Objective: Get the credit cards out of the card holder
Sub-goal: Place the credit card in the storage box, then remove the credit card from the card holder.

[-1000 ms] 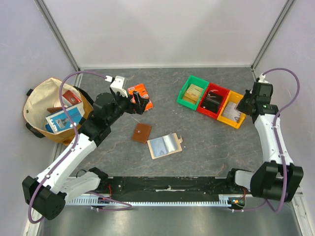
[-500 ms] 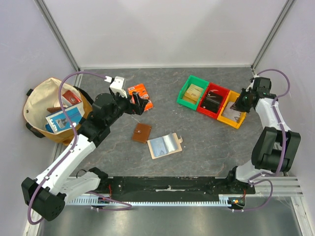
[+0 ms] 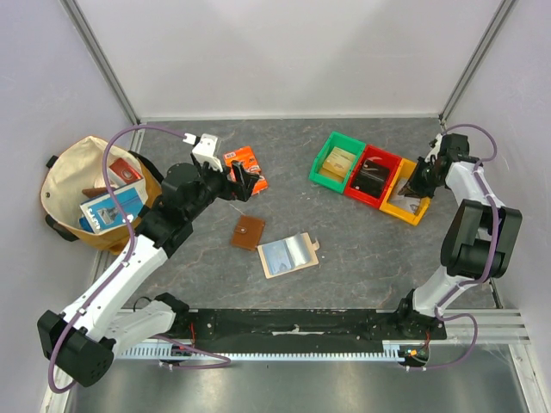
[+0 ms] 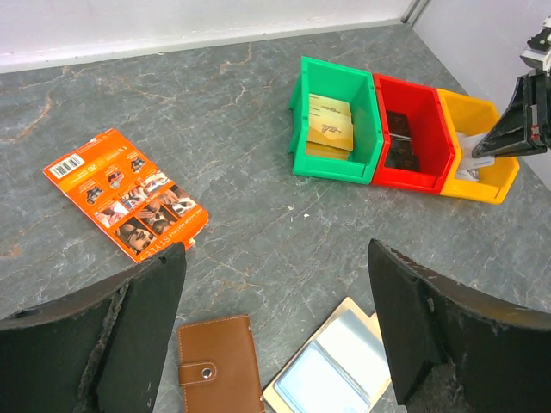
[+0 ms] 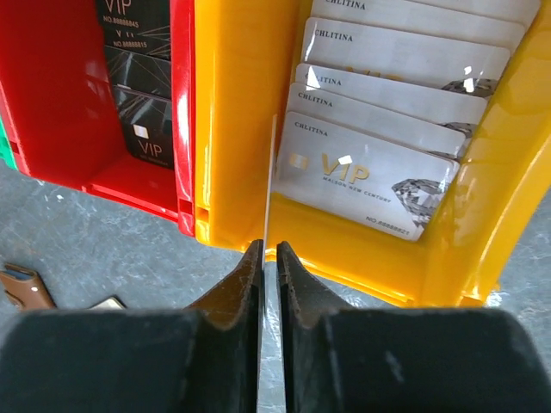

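Observation:
The beige card holder point(image 3: 288, 255) lies unfolded on the table, pale blue lining up, also low in the left wrist view point(image 4: 336, 370). My left gripper point(image 3: 244, 182) hovers open above and behind it, empty point(image 4: 275, 249). My right gripper point(image 3: 415, 182) hangs over the yellow bin point(image 3: 405, 194). A thin credit card point(image 5: 269, 181) stands edge-on between its fingers point(image 5: 268, 249), against the left one. The jaws are parted by a narrow crack. Several silver credit cards point(image 5: 370, 176) lie fanned in the yellow bin point(image 5: 232, 129).
A red bin point(image 3: 372, 176) with black cards and a green bin point(image 3: 338, 161) with gold cards adjoin the yellow one. A brown wallet point(image 3: 249, 231) lies left of the holder. An orange packet point(image 3: 245, 168) sits under the left gripper. A canvas bag point(image 3: 95, 194) stands far left.
The right arm has swung its wrist in over the yellow bin. Its jaws have parted slightly around the card. The left arm has not moved.

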### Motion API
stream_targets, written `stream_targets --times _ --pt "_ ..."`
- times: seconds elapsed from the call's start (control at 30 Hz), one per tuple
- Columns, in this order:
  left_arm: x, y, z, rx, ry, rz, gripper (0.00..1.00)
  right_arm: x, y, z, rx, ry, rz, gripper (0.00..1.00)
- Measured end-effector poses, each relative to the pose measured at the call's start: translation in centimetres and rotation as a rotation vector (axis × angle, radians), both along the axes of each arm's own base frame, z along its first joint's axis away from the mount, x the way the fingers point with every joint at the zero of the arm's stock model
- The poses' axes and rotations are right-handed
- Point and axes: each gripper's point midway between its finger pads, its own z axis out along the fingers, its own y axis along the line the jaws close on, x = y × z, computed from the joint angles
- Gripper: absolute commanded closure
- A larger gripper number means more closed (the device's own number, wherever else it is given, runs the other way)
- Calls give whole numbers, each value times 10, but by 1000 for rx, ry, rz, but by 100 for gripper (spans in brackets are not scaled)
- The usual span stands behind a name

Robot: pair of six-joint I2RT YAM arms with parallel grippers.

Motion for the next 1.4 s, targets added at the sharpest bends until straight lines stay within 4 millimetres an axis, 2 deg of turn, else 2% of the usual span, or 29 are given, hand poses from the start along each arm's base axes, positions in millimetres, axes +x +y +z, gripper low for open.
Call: stream_targets --times 0.13,0.2,0.3,0.37,0.53,0.63,0.77,0.87,0.93,1.07,1.2,1.33,1.4 --pt "0 0 0 0 0 -1 9 -1 -7 1 -38 12 -11 53" --pt "0 0 0 0 1 -1 9 -2 -11 2 -60 17 -20 46" --pt "0 0 0 0 1 -2 9 -6 -19 4 -105 28 -39 42" --pt "0 0 0 0 1 -2 9 -8 -25 12 -142 15 -57 38" --pt "0 -2 -2 1 5 -9 10 -16 -35 54 -254 -89 -107 35" --pt "0 -4 -5 4 17 -21 10 -21 -27 79 -297 -176 -103 35" --pt "2 -11 -12 4 54 -40 12 -27 20 103 -280 -304 5 35" --pt "1 -15 -18 -3 89 -49 12 -35 68 107 -226 -370 126 34" --pt "-1 -16 -22 -14 119 -46 13 -47 106 103 -172 -398 222 33" --pt "-9 -15 -30 -53 183 -34 13 -76 169 90 -91 -425 393 32" --pt "-31 -6 -51 -95 239 -17 13 -116 239 76 -44 -444 601 32" --pt "-57 8 -77 -103 299 5 13 -146 292 65 -57 -472 762 31" --pt "-68 15 -88 -92 326 17 13 -159 314 50 -99 -468 828 32"
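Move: The yellow storage box's middle lies about 3 cm ahead, 1 cm right and 4 cm below the right hand, which still pinches a card by its end. The red box is some 11 cm left and 5 ahead, the open card holder about 34 left and 18 back, the brown wallet roughly 46 left and 11 back. From the left hand, the card holder lies around 11 cm back, 11 right and 27 below. Sliding about 3 cm right as its fingers open, the right hand lets go of the card in the yellow box, then rises clear and sweeps left some 35 cm and back towards the open card holder, turning counter-clockwise and sinking late. The left hand, still open, later sinks and draws back towards the holder, tipping down about 20 degrees. ##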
